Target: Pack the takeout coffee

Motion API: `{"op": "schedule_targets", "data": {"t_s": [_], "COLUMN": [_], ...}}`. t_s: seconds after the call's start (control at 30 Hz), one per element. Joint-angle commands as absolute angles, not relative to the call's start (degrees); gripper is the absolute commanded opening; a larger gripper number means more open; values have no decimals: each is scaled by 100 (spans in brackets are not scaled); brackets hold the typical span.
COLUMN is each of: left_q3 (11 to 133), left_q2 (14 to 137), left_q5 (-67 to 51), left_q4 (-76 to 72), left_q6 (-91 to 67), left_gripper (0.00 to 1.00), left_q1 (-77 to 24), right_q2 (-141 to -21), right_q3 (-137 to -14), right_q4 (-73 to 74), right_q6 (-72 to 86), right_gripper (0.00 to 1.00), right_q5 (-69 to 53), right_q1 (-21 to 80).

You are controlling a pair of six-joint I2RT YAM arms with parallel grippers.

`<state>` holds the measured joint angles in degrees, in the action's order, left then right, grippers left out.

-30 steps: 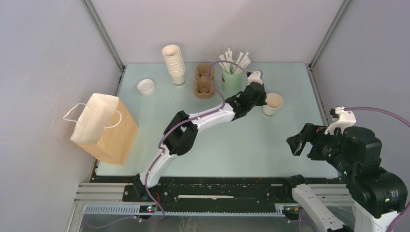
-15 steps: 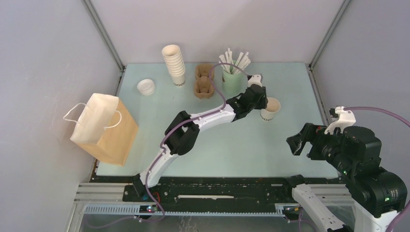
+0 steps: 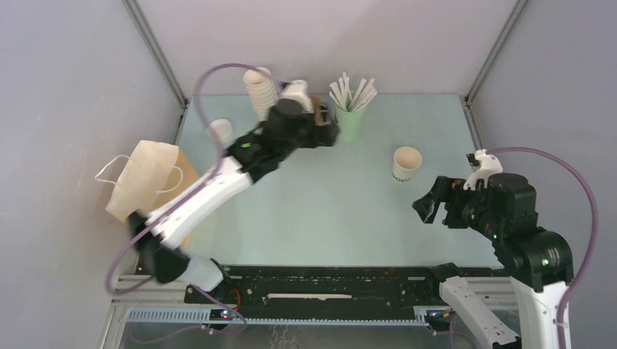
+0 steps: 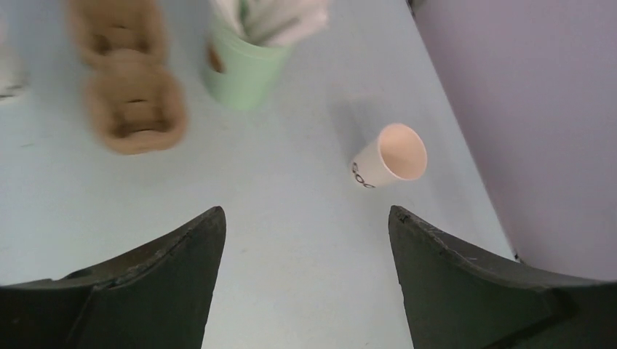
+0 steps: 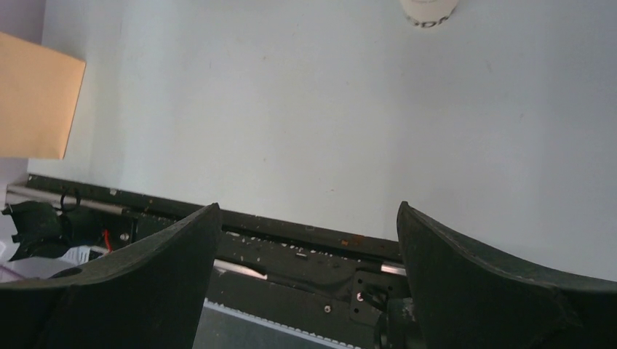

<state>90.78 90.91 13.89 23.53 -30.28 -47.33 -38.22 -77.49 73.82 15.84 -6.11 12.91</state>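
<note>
The takeout coffee cup (image 3: 407,163) is a small cream-white paper cup that stands upright, alone and open-topped, on the right of the table. It also shows in the left wrist view as the cup (image 4: 391,156), and only its base (image 5: 429,10) shows in the right wrist view. Its white lid (image 3: 219,131) lies far left at the back, partly behind my left arm. My left gripper (image 3: 329,133) is open and empty, raised near the back, well left of the cup. My right gripper (image 3: 431,207) is open and empty, just short of the cup on its near side.
A stack of nested cups (image 3: 260,91) and a pale green cup of white sticks (image 3: 352,116) stand along the back edge. Brown cup carriers (image 4: 131,102) lie beside the green cup. An open paper bag (image 3: 149,193) stands at the left edge. The black rail (image 5: 305,247) runs along the near edge.
My left gripper opened and let go of the cup, then the arm lifted and swung back and to the left. The cup stays standing. My right gripper shifted slightly left and toward the cup.
</note>
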Motion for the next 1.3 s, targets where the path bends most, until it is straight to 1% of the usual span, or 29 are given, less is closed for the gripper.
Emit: {"op": "schedule_targets", "data": {"t_s": [0.0, 0.1, 0.2, 0.4, 0.47, 0.6, 0.77, 0.87, 1.03, 1.13, 1.2, 1.27], "left_q3": [7995, 7420, 7609, 8958, 9595, 11009, 11988, 12440, 12719, 12762, 12814, 12813], "left_q2": [7605, 7264, 7688, 9394, 10055, 11338, 12318, 12730, 13062, 13215, 13296, 13344], "left_q5": [1628, 1612, 1558, 2022, 2209, 2874, 3105, 2823, 2631, 2748, 2881, 2931], "left_q4": [3604, 3629, 3703, 4021, 4212, 4776, 4821, 4875, 4595, 4547, 4587, 4603], "left_q6": [-3059, -3425, -3548, -3507, -3401, -3196, -2830, -2751, -2533, -2457, -2453, -2452], "left_gripper": [87, 88, 90, 87, 84, 82, 81, 74, 70, 68, 64, 63], "left_q1": [-4116, -3599, -3380, -3352, -3325, -3268, -3166, -2998, -2887, -2876, -2866, -2842], "right_q2": [-4092, -4357, -4647, -4749, -4717, -4720, -4870, -4966, -5210, -5365, -5432, -5472], "right_q3": [-7384, -7204, -7276, -7337, -7391, -7546, -7792, -7802, -7834, -7882, -7920, -7936], "right_q4": [6559, 6205, 6038, 6117, 6302, 6604, 6913, 6969, 6968, 6912, 6894, 6888], "right_q6": [1724, 1802, 1939, 2167, 2122, 1976, 1713, 1605, 1433, 1377, 1350, 1330], "right_gripper": [99, 98, 97, 95, 95, 95, 96, 96, 96, 96, 96, 96], "right_q5": [-1279, -1467, -1588, -1783, -1660, -1326, -994, -1112, -1195, -1158, -1111, -1055], "right_q1": [1351, 1416, 1465, 1494, 1494, 1472, 1313, 1143, 1001, 1067, 1117, 1146]}}
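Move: The cup tray is roughly 26 cm ahead of the left hand, 10 cm to its left and 23 cm below. The cup stack stands some 12 cm left of the tray, the stirrer holder about 14 cm right of it and a little nearer; the single cup is 6 cm ahead and 19 cm right of the left hand. From the right hand, the tray lies about 47 cm ahead and 30 cm left, the single cup 27 cm straight ahead. Towards the cup tray comes the empty left hand: it swings quickly left about 15 cm, rising slightly, then drops some 23 cm while reaching forward to the near well, rolling, turning counter-clockwise and tilting down, its open fingers narrowing by about a quarter. The open right hand eases forward and a little down towards the single cup, swaying left and back. ##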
